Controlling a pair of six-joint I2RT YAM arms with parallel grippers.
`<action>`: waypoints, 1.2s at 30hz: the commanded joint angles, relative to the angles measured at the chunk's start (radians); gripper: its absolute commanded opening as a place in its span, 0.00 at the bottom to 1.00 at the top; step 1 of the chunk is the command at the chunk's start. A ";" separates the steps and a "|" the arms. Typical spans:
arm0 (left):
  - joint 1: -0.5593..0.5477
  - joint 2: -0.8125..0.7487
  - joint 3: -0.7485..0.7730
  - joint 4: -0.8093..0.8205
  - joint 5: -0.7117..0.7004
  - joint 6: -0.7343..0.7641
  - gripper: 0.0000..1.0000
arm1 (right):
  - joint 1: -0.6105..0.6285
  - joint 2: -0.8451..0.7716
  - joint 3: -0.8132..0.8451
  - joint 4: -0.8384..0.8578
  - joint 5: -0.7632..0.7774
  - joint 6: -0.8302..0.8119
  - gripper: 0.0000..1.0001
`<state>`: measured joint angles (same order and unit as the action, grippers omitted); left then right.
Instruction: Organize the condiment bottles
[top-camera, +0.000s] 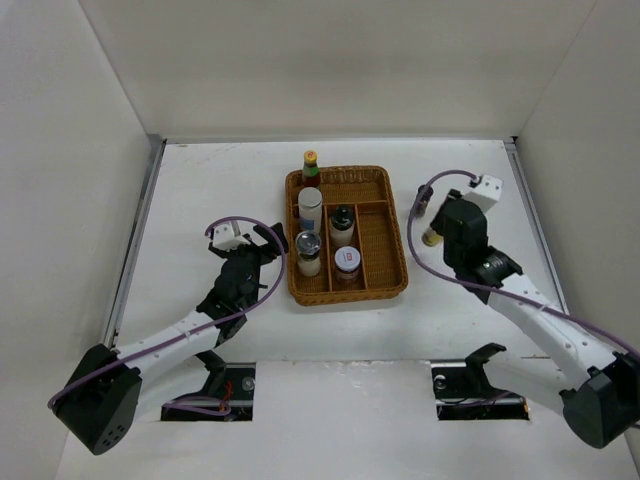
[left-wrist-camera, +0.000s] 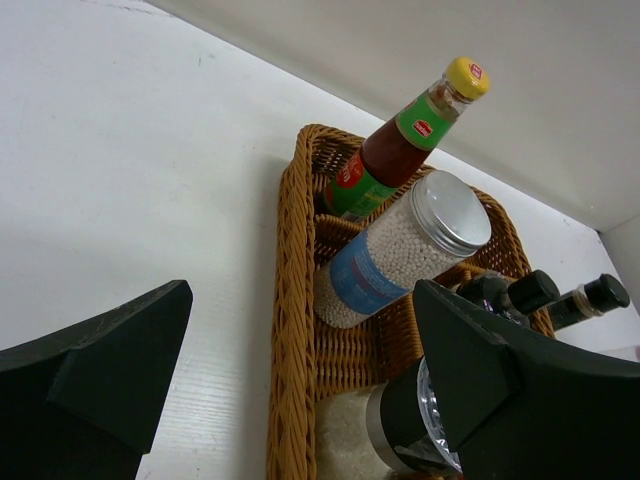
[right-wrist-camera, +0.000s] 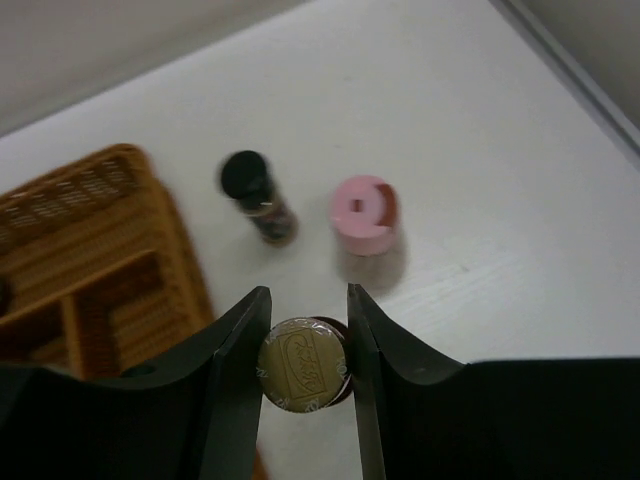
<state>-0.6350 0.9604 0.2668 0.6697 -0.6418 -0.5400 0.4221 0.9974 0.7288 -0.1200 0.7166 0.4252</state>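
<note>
The brown wicker tray (top-camera: 385, 240) holds a yellow-capped red sauce bottle (top-camera: 311, 163), a silver-lidded jar of white beads (top-camera: 310, 206), a black-capped bottle (top-camera: 342, 222), a shaker (top-camera: 308, 251) and a pale-lidded jar (top-camera: 347, 262). My left gripper (top-camera: 272, 245) is open and empty beside the tray's left rim (left-wrist-camera: 292, 330); the sauce bottle (left-wrist-camera: 400, 140), bead jar (left-wrist-camera: 400, 250) and shaker (left-wrist-camera: 405, 425) stand just past it. My right gripper (right-wrist-camera: 308, 295) is shut on a tan-capped bottle (right-wrist-camera: 303, 377), right of the tray (top-camera: 432, 238). A black-capped bottle (right-wrist-camera: 255, 195) and a pink-capped one (right-wrist-camera: 364, 213) stand beyond it.
White walls close in the table on the left, back and right, with a metal strip (top-camera: 140, 240) along the left side. The tray's right-hand compartment (top-camera: 384, 245) holds nothing. The arm bases sit at the near edge.
</note>
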 joint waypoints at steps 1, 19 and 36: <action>0.007 0.005 0.011 0.051 0.013 -0.012 0.95 | 0.120 0.047 0.150 0.127 -0.029 -0.037 0.23; 0.022 0.018 0.006 0.053 0.008 -0.014 0.95 | 0.148 0.656 0.409 0.476 -0.235 -0.143 0.24; 0.024 0.024 0.006 0.065 0.011 -0.014 0.95 | 0.174 0.664 0.353 0.522 -0.189 -0.207 0.65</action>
<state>-0.6155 1.0008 0.2668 0.6769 -0.6418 -0.5434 0.5842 1.7065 1.0725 0.3386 0.5068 0.2237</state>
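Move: The right hand already holds the yellow-labelled bottle; its place, the far end of the basket's right-hand compartment, lies about 13 cm ahead, 17 cm to the left and 9 cm below. The dark-capped jar already in the basket is some 7 cm left of that place and 6 cm nearer; the spice bottle stands about 15 cm ahead and 4 cm left of the right hand, the pink bottle 10 cm ahead, 4 cm right. For the idle left hand the place is roughly 12 cm ahead and 25 cm right. Keeping its grip on the yellow-labelled bottle, the right hand swings left and forward in one quick arc, some 17 cm left and 13 cm forward, first rising about 5 cm and then sinking nearly 10 cm into the far end of the basket's right compartment, the wrist turning about 25 degrees counter-clockwise. It slows there to a last small creep forward, then opens its fingers to about two thirds, lets go of the cap and stays around it, barely rising. ##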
